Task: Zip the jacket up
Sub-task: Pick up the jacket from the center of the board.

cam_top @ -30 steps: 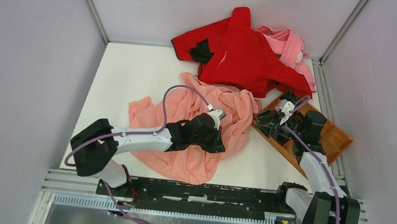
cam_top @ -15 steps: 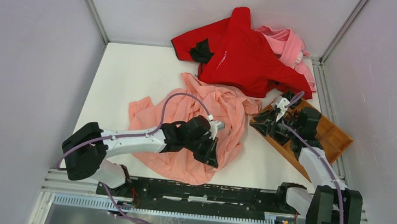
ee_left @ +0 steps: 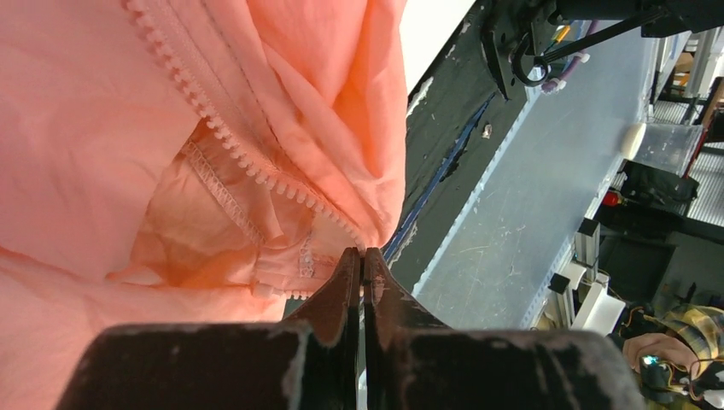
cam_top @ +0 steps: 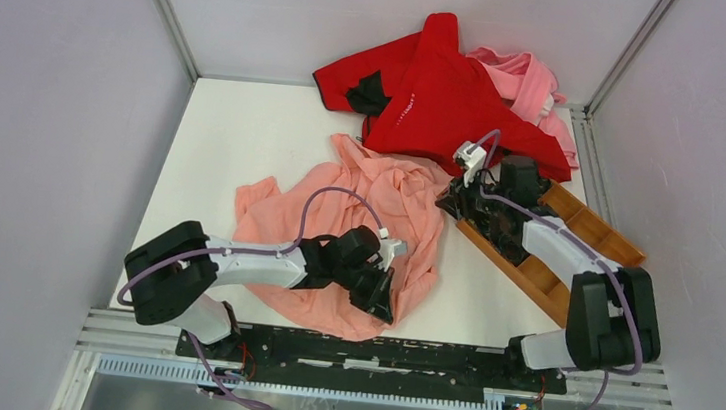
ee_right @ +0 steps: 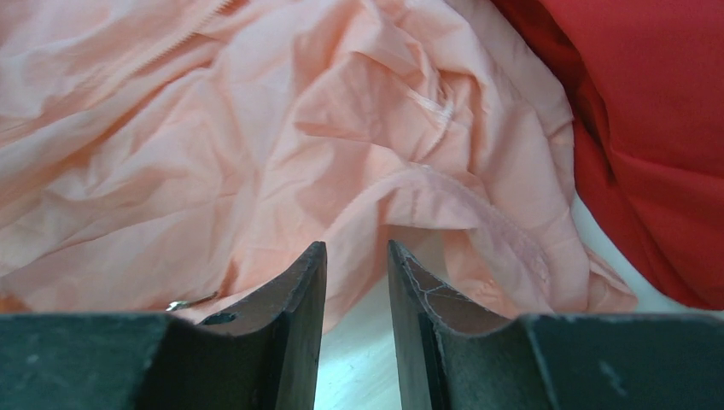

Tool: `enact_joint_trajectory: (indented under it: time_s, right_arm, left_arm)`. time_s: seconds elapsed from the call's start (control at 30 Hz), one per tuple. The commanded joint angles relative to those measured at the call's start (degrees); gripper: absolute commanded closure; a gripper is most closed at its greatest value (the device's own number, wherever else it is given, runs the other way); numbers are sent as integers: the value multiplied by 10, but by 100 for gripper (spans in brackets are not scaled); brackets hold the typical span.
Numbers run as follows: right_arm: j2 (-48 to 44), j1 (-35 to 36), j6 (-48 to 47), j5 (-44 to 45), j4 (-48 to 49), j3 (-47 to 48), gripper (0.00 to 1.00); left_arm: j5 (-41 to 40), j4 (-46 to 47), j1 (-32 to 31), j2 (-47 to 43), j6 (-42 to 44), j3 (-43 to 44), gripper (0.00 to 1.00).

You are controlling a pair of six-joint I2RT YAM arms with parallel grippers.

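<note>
The salmon-pink jacket (cam_top: 340, 193) lies crumpled in the middle of the white table. My left gripper (cam_top: 381, 292) is at its near right part, shut on the jacket's zipper edge. In the left wrist view a row of zipper teeth (ee_left: 222, 128) runs down the fabric (ee_left: 102, 128) to the closed tips (ee_left: 360, 252). My right gripper (cam_top: 450, 201) sits low at the jacket's right edge. Its fingers stand open (ee_right: 357, 248), with bare table between them. The jacket's hem (ee_right: 444, 192) lies just beyond the tips.
A bright red garment (cam_top: 450, 98) lies heaped at the back, and its edge shows in the right wrist view (ee_right: 666, 102). A paler pink garment (cam_top: 532, 81) sits behind it. A wooden tray (cam_top: 586, 242) lies at the right under my right arm. The black rail (cam_top: 355, 350) runs along the near edge.
My left gripper has drawn back toward the near edge, dragging a fold of the jacket with it. My right arm has moved a little toward the jacket's right edge.
</note>
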Motion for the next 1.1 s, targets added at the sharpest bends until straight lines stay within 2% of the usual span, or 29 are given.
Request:
enact_joint_trajectory:
  time_s: [0.0, 0.27, 0.47, 0.53, 0.67, 0.73, 0.87, 0.97, 1.07]
  right_arm:
    - [46, 14, 46, 101, -27, 57, 63]
    - [74, 15, 156, 0, 41, 41, 62]
    - [119, 18, 187, 6, 36, 64, 66]
    - [134, 18, 187, 6, 31, 77, 72]
    - [142, 18, 189, -22, 43, 110, 94]
    - [136, 17, 201, -50, 74, 122, 100]
    - [123, 12, 243, -162, 185, 129, 100]
    - [113, 12, 296, -240, 318, 97, 100]
    - [97, 13, 304, -272, 381, 58, 100]
  left_arm:
    - [26, 60, -2, 7, -15, -9, 98]
    - [33, 73, -2, 14, -14, -12, 98]
    - [29, 66, -1, 5, -12, -13, 98]
    - [27, 59, -1, 2, -10, -14, 98]
    - [25, 39, -1, -5, -6, -16, 98]
    - [18, 22, 0, -12, -1, -17, 98]
    - [-2, -39, 7, -38, 0, -23, 98]
    - [-19, -77, 16, -65, -6, -23, 98]
    - [-33, -106, 21, -93, -20, -20, 98]
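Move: The raised zipper edge of the salmon jacket is about 2 cm ahead of the open right fingers, 2 cm left and 5 cm below. From that hand, the red jacket's middle lies about 23 cm ahead, 2 cm left and 9 cm down; the wooden box's is some 25 cm right, 7 cm back and 9 cm down. The left hand already pinches the hem; the raised edge is about 28 cm ahead of it, 6 cm right, roughly level. The right hand dips 4 cm, pinches the zipper edge, lifts about 10 cm, drifting left; left keeps its pinch. ##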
